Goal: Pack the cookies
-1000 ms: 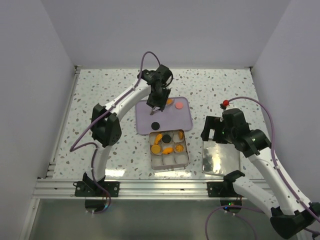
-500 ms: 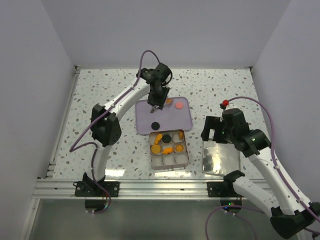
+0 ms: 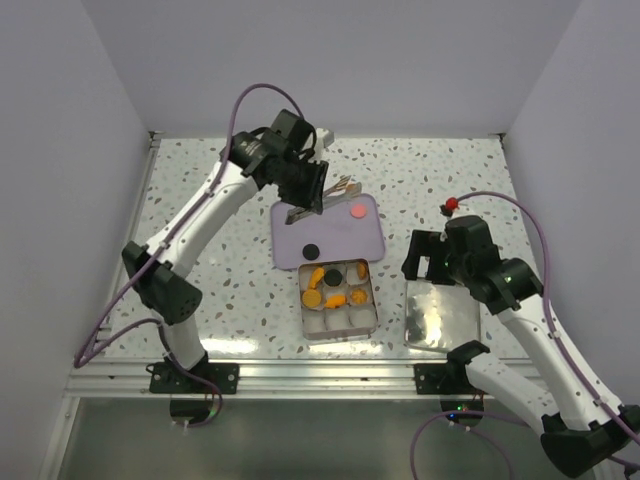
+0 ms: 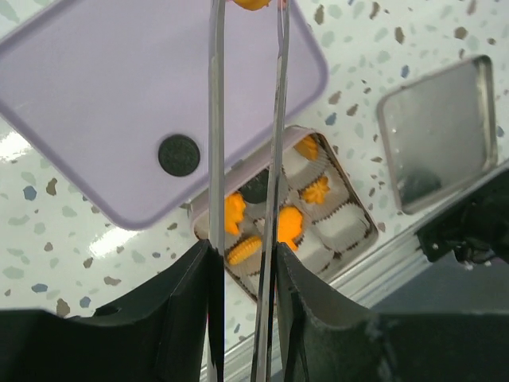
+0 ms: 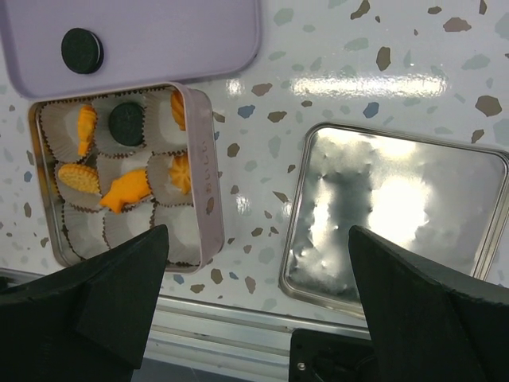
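Observation:
My left gripper (image 3: 305, 186) (image 4: 243, 248) is shut on a pair of metal tongs (image 4: 215, 127), and their tips pinch an orange cookie (image 4: 251, 3) above the back of the purple tray (image 3: 340, 236). A black cookie (image 3: 311, 250) (image 4: 179, 154) and a pink cookie (image 3: 356, 211) lie on the tray. The open tin (image 3: 377, 300) (image 5: 201, 175) in front of the tray holds several orange cookies and a black one (image 5: 126, 122) in white paper cups. My right gripper (image 3: 430, 258) (image 5: 258, 318) hovers open and empty between the tin and the lid.
The tin's silver lid (image 3: 440, 318) (image 5: 398, 223) lies upside down to the right of the tin. An aluminium rail (image 3: 320, 372) runs along the table's near edge. Grey walls close in the table on three sides.
The left arm has risen and swung its wrist round, and the tongs have closed on the orange cookie and lifted it off the tray. The right arm has not moved.

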`<state>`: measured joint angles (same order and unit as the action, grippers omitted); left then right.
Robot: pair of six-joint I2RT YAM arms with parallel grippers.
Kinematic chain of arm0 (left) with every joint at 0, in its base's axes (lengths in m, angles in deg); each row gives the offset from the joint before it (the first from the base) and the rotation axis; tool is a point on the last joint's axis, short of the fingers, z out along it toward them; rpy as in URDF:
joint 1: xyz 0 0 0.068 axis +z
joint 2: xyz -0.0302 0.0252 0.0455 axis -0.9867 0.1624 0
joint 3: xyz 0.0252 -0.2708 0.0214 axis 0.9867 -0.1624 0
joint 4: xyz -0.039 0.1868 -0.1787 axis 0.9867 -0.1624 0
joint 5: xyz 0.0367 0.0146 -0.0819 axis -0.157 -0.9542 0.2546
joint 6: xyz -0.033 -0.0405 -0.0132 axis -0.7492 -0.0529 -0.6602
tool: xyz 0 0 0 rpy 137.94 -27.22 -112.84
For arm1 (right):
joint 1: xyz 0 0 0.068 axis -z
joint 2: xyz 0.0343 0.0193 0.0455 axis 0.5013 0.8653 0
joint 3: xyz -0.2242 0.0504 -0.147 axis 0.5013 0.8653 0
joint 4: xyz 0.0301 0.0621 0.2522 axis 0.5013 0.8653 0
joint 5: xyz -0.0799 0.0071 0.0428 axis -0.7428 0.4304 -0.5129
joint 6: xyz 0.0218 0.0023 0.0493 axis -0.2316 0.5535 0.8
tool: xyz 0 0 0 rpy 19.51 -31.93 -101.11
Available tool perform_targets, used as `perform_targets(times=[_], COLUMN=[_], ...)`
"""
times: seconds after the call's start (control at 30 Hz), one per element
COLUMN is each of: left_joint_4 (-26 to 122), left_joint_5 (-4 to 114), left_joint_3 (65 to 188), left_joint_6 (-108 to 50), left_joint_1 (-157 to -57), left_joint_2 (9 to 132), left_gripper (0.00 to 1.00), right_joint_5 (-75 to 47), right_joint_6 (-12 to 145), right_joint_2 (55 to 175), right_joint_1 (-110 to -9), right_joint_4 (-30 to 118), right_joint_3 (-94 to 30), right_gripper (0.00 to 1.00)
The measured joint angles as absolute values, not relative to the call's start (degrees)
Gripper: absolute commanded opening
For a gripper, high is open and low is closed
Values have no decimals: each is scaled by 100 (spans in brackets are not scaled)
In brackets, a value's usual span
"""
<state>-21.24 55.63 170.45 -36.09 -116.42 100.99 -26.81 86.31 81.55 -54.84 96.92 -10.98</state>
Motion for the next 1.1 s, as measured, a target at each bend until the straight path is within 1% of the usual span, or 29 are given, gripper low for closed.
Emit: perform_targets(times=[0.13, 0.23, 0.4, 0.57, 0.7, 0.87, 1.1], left_joint_4=[-2070, -2076, -2009, -1886, -1663, -1576, -1589], left_joint_5=[5797, 5900, 6061, 6195, 6210, 6221, 6064], left_joint_3=[16365, 15711, 14575, 13744, 13493, 13325, 13285], left_joint_6=[-3594, -3594, -3707, -4046, -4247, -4385, -4520], left_joint_1=[-11815, -12195, -13008, -13286, -13610, -14049, -14193], left_joint_2=[9202, 8645, 8037, 7410, 7163, 7200, 7235], left_gripper=[29, 29, 28, 28, 27, 27, 26], right_joint_5=[-2775, -2806, -2828, -2823, -2821, -2823, -2823], right_joint_6=[8607, 8598, 8607, 8686, 8714, 8727, 8727], right_joint_2=[8186, 8219, 8201, 8088, 7946, 7795, 7690], right_joint_1=[-5484, -5484, -5484, -5484, -5484, -5484, -5484], right_joint_4=[9705, 9703, 9705, 9746, 9810, 9965, 10052], right_joint_3=[-1282, -1476, -1656, -1658, -1599, -1544, -1522], right_gripper=[99, 99, 99, 99, 99, 99, 99])
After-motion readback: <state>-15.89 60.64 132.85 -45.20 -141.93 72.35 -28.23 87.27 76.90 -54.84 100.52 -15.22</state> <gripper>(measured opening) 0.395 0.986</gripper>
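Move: The left gripper holds tongs with an orange cookie in their tips. The empty cup at the box's near right corner lies about 23 cm back, 11 cm right and 17 cm below; the fish cookie's cup is 18 cm back and 4 cm right, the swirl cookie's 18 cm back and 10 cm right. On the tray, the black cookie is 6 cm back, 2 cm left. From the right hand the corner cup is about 11 cm back, 12 cm left. Bring the left gripper back some 23 cm, carrying the orange cookie off from above the tray to over the near right cup of the box. Rise a touch at first, then sink to about 3 cm below the start, turning the wrist roughly 20 degrees clockwise; keep the squeeze on the tongs. Meanwhile lift the empty, open right hand 3 to 4 cm. ##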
